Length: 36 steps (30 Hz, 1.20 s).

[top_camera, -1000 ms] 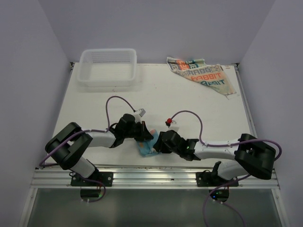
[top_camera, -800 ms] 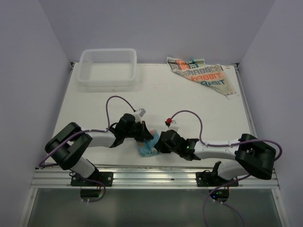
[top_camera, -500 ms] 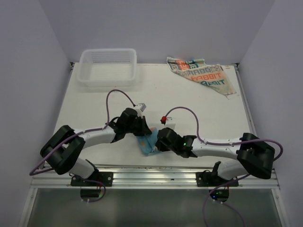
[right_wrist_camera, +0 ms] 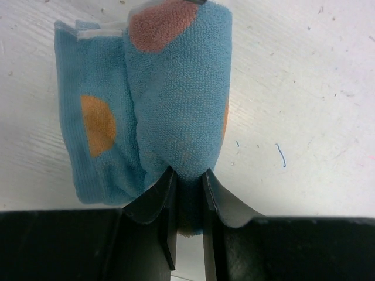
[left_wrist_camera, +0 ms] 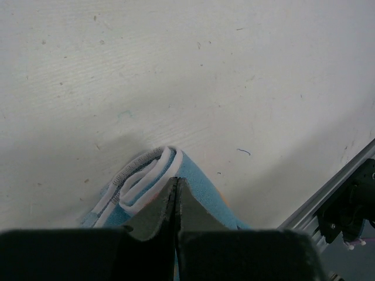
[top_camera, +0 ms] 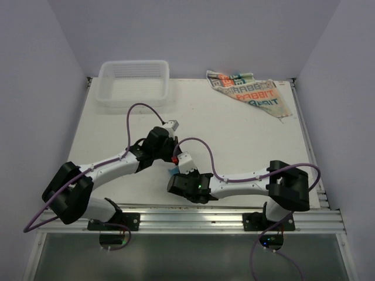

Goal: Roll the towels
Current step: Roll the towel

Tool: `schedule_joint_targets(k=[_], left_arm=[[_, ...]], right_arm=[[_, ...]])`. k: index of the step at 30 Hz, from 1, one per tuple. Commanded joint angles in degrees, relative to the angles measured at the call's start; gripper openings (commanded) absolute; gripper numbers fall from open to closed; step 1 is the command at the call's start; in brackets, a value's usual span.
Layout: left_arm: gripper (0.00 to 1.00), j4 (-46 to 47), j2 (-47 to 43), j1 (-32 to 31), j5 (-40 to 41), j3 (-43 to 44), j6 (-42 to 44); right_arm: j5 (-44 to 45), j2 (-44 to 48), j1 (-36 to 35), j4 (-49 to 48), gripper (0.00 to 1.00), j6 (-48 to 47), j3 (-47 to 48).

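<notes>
The light blue towel, with orange dots, lies rolled and folded near the table's front edge. In the top view only a sliver of it shows between the two grippers. My right gripper is shut on the near end of the roll; in the top view it sits just in front of the towel. My left gripper is shut, its tips resting on the towel's coiled white-edged end; no cloth shows between its jaws. In the top view it sits just behind the towel. The cream RABBIT towel lies spread at the far right.
A white slatted basket stands at the far left corner. Purple cables loop above both wrists. The metal rail of the table's front edge runs close in front of the right gripper.
The right gripper has turned nearly in place with the blue towel. The left gripper has shifted slightly away from the front. The towel is now mostly hidden between them.
</notes>
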<state>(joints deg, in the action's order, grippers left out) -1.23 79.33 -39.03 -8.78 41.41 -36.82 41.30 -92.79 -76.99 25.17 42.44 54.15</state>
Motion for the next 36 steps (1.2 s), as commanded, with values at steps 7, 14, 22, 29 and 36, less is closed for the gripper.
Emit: schedule_joint_targets(k=[7,14,22,29,36], left_arm=[[0.01,-0.44,-5.06,0.18,-0.28,0.25,0.26],[0.01,0.27,-6.29,0.09,-2.20,-1.06,-0.09],[0.00,6.42,-5.77,-3.24,-3.35,-5.37,-1.32],[0.00,9.50,-4.10,-5.10,-4.23,-8.45,-2.38],[0.00,9.67,-0.67,-5.18,-1.33,-11.08,-1.85]], right_arm=[[14.15,-11.60,-5.00,16.57,0.12,-1.13,12.19],[16.53,-20.67,-8.35,23.08,0.14,-0.77,19.59],[14.86,-25.68,-9.40,23.70,0.17,-1.74,22.31],[13.90,-27.00,-9.49,22.38,0.19,-2.71,22.49],[12.23,-24.37,-9.49,17.47,0.21,-3.76,19.51]])
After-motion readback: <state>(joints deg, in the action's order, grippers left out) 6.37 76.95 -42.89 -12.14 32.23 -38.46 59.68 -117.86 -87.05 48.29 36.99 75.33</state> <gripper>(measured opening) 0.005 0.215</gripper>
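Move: The part-rolled towel lies just behind and under the left hand's shut fingers, its middle about 4 cm back, 2 cm to the right and 6 cm below. The right hand already pinches the towel's near end, so that middle sits roughly 5 cm ahead of it, 3 cm to its left and 2 cm lower. The still-flat flap lies about 5 cm left of the roll's middle, level with it or a centimetre nearer. Rolling over to its left, left side sinking some 35 degrees and fingers tipping less steep, the right hand keeps its pinch on the near end and shifts about 2 cm left, slightly down and back. Meanwhile the left hand, fingers shut, rises nearly 3 cm, goes back about 4 cm, then sinks some 5 cm towards the roll; touch there isn't clear. ##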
